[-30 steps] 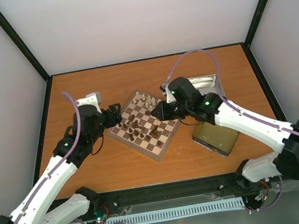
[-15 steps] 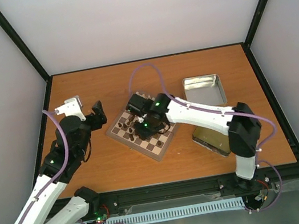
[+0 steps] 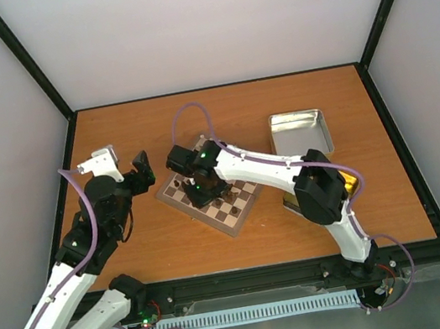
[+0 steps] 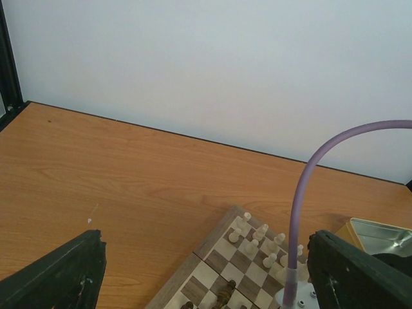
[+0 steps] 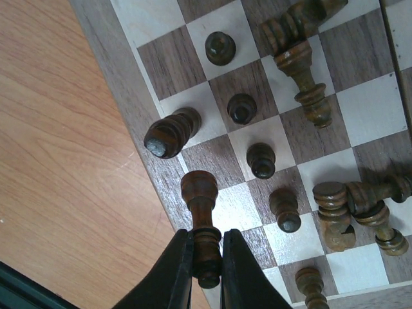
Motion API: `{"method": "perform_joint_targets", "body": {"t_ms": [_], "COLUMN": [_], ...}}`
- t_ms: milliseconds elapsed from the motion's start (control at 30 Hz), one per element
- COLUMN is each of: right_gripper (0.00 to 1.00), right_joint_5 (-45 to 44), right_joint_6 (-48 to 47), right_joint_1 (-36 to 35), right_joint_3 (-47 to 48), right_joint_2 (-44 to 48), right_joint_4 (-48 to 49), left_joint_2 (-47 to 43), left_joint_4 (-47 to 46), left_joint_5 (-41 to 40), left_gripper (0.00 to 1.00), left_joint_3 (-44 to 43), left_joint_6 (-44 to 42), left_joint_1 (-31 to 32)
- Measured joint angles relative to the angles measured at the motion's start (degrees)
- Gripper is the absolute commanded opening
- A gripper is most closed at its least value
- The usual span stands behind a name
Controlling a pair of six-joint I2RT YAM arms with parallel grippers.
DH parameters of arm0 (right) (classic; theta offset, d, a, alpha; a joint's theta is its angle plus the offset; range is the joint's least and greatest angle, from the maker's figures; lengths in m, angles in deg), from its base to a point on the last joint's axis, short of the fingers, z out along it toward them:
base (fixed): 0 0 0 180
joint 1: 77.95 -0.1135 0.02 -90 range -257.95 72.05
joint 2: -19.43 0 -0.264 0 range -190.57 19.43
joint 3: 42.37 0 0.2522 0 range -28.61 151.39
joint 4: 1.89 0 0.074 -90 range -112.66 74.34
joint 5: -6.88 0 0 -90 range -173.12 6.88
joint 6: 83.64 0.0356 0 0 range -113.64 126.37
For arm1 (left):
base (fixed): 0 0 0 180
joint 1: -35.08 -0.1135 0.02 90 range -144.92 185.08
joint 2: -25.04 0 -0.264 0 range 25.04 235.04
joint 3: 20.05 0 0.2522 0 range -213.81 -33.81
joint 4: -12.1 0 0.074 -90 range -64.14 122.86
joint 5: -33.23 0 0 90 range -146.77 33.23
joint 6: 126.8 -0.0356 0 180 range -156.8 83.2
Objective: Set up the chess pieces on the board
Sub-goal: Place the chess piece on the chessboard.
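Note:
The board (image 3: 199,217) lies at mid-table, turned like a diamond. My right gripper (image 3: 203,186) hangs over its left side. In the right wrist view that gripper (image 5: 207,248) is shut on a dark chess piece (image 5: 199,193), which hangs just above the squares at the board's rim (image 5: 129,129). Other dark chess pieces stand nearby (image 5: 242,108), and several lie toppled (image 5: 302,64). My left gripper (image 3: 122,166) is open and empty over the bare table left of the board. Its wrist view shows the board's far corner (image 4: 193,264) with cream pieces (image 4: 257,235).
An open metal tin (image 3: 299,132) sits right of the board. A gold tin (image 3: 350,184) lies nearer the front, mostly hidden under the right arm. The right arm's purple cable (image 4: 302,212) arcs over the board.
The right arm has swung left across the board, its gripper staying shut, and now hangs over the left edge. The left arm has drawn back to the left and its jaws have widened.

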Motion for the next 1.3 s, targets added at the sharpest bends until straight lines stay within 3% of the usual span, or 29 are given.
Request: {"method": "perform_joint_targets", "body": {"t_ms": [300, 567, 867, 1033, 1300], "right_gripper": [0.08, 0.17, 0.19, 0.28, 0.30], "right_joint_5": [0.02, 0.22, 0.26, 0.24, 0.63], "right_joint_6": [-0.55, -1.31, -1.70, -1.68, -1.46], "right_joint_1": [0.00, -0.02, -0.04, -0.04, -0.04], "right_joint_3": [0.59, 2.69, 3.82, 4.31, 4.09], "right_joint_2": [-2.64, -4.46, -5.51, -5.51, -5.51], "right_joint_4": [-1.75, -2.34, -2.99, -2.93, -1.75], "left_joint_2": [-1.03, -1.11, -1.11, -1.11, -1.11], "left_joint_4": [-0.15, -0.15, -0.15, -0.15, -0.15], "left_joint_5": [-0.07, -0.39, -0.66, -0.70, -0.74], "left_gripper": [0.87, 0.87, 0.87, 0.87, 0.87], "left_joint_3": [0.68, 0.90, 1.01, 1.16, 1.31], "left_joint_6": [0.59, 0.63, 0.66, 0.68, 0.68], "left_joint_1": [0.00, 0.00, 0.00, 0.00, 0.00]}}
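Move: My right hand still grips a dark chess piece upright over its back-rank square, which lies straight below, about 6 cm down. The dark king stands some 2 cm ahead and 2 cm left; a pawn stands about 2 cm ahead and 2 cm right. Toppled dark pieces lie roughly 6 cm ahead, 2 cm right, and 3 cm ahead, 7 cm right. From my left hand the square is about 15 cm right, 3 cm back and 27 cm down. With my right hand I lower the held piece about 2 cm, nearly straight down, onto the dark back-rank square beside the king. Then, staying low, I ease my fingers open in small steps to a bit over a quarter of their range, letting go of the piece with my fingertips still either side of its head. ##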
